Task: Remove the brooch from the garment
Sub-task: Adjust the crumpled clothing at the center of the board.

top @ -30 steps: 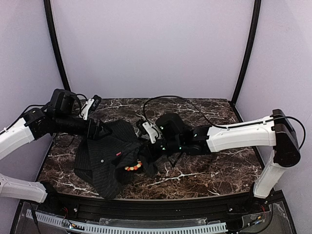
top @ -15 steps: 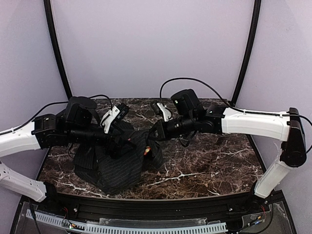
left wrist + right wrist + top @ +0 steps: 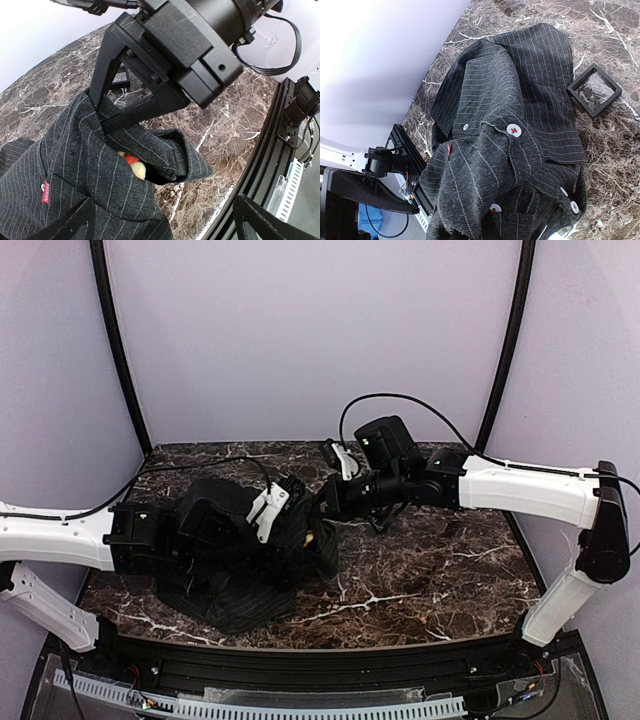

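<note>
The black pinstriped garment [image 3: 235, 575] lies bunched on the marble table, with one fold pulled up. My right gripper [image 3: 322, 508] is shut on that raised fold; the left wrist view shows its black fingers [image 3: 102, 107] pinching the cloth. The brooch [image 3: 133, 165] shows only as an orange and cream bit tucked in the fold below that pinch, and as a small orange spot in the top view [image 3: 310, 535]. My left gripper [image 3: 165, 227] is open and empty, just above the garment [image 3: 75, 165] and close to the brooch. The right wrist view shows the garment [image 3: 520, 100] and its white buttons, with the brooch hidden.
A small black square box [image 3: 594, 89] lies on the marble beside the garment's far edge. The table's black front rail [image 3: 280, 150] runs close to the left gripper. Bare marble [image 3: 430, 580] shows to the right of the garment.
The right gripper has lifted a fold of the garment up and back. The left arm has swung right and down over the cloth. The brooch has moved into the raised fold.
</note>
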Robot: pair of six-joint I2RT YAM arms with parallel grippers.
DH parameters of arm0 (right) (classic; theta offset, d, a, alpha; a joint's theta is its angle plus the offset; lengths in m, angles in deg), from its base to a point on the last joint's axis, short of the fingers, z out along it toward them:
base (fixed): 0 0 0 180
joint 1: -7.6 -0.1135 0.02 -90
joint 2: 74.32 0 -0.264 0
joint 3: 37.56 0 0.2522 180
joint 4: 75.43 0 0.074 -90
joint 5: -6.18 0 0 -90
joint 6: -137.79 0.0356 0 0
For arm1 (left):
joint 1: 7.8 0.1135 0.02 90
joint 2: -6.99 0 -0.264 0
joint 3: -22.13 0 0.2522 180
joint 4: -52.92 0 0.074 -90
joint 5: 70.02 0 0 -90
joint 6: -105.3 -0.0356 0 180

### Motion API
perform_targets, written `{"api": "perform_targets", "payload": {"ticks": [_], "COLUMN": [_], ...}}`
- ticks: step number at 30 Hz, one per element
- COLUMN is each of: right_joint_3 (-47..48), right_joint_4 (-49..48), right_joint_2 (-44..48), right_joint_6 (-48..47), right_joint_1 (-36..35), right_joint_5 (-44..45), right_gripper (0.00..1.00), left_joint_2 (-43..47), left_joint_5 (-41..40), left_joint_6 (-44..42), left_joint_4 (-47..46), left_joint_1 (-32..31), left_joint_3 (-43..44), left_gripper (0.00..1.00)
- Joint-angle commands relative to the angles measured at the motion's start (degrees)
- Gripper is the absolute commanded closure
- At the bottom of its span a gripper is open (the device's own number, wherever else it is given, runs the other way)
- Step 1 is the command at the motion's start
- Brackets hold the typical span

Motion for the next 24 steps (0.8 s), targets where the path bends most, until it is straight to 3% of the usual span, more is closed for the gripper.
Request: {"api": "perform_targets", "payload": {"ticks": [1,7,15,19,24], "right_joint_3": [0.2,-0.2,-0.6,-1.3,-1.9], "right_joint_4": [-1.7,-1.6,-1.8,-2.5,-3.3], "right_joint_2": [1.7,2.1,2.9,3.0,2.9], "right_joint_6": [1.0,0.9,0.7,0.7,1.0], "right_joint_1": [0.5,0.5,0.6,0.6,0.6], "right_joint_5": [-0.3,-0.2,0.0,-0.5,-1.7], "right_gripper": [1.00,1.00,1.00,1.00,1.00], "left_joint_2": [-0.5,-2.9,-5.9,-5.4,-6.4], "left_joint_5": [-3.7,-4.6,-18.1,-20.0,-20.6], "left_joint_6": [1.9,5.6,10.1,9.4,7.9], "left_joint_4": [0.1,3.1,9.8,8.8,7.6], "left_joint_1": [-0.7,-1.8,-2.5,-2.5,-2.3], "left_joint_3": [0.2,0.9,3.0,2.9,3.4], "left_gripper": [0.03,0.02,0.05,0.26,0.43]}}
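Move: The lower part of the hanging garment fold, which the open left hand goes for, lies about 3 cm ahead of it, 1 cm to its left and some 5 cm below. The brooch peeks out roughly 5 cm ahead and 5 cm to the right, nearly level in height; the red tag is about 7 cm ahead, 1 cm left and 6 cm down. From the right hand, that lower fold lies some 6 cm back, 8 cm left and 8 cm below. Still pinching the top of the fold, the right hand holds it up almost motionless. The wide-open left hand sinks about 4.5 cm to the lower fold, then eases some 2.5 cm forward and as much left, swinging counter-clockwise by 15 to 20 degrees with a small roll, left side up. Its fingers come either side of the cloth and close about a third of the way; a firm pinch can't be seen yet. ##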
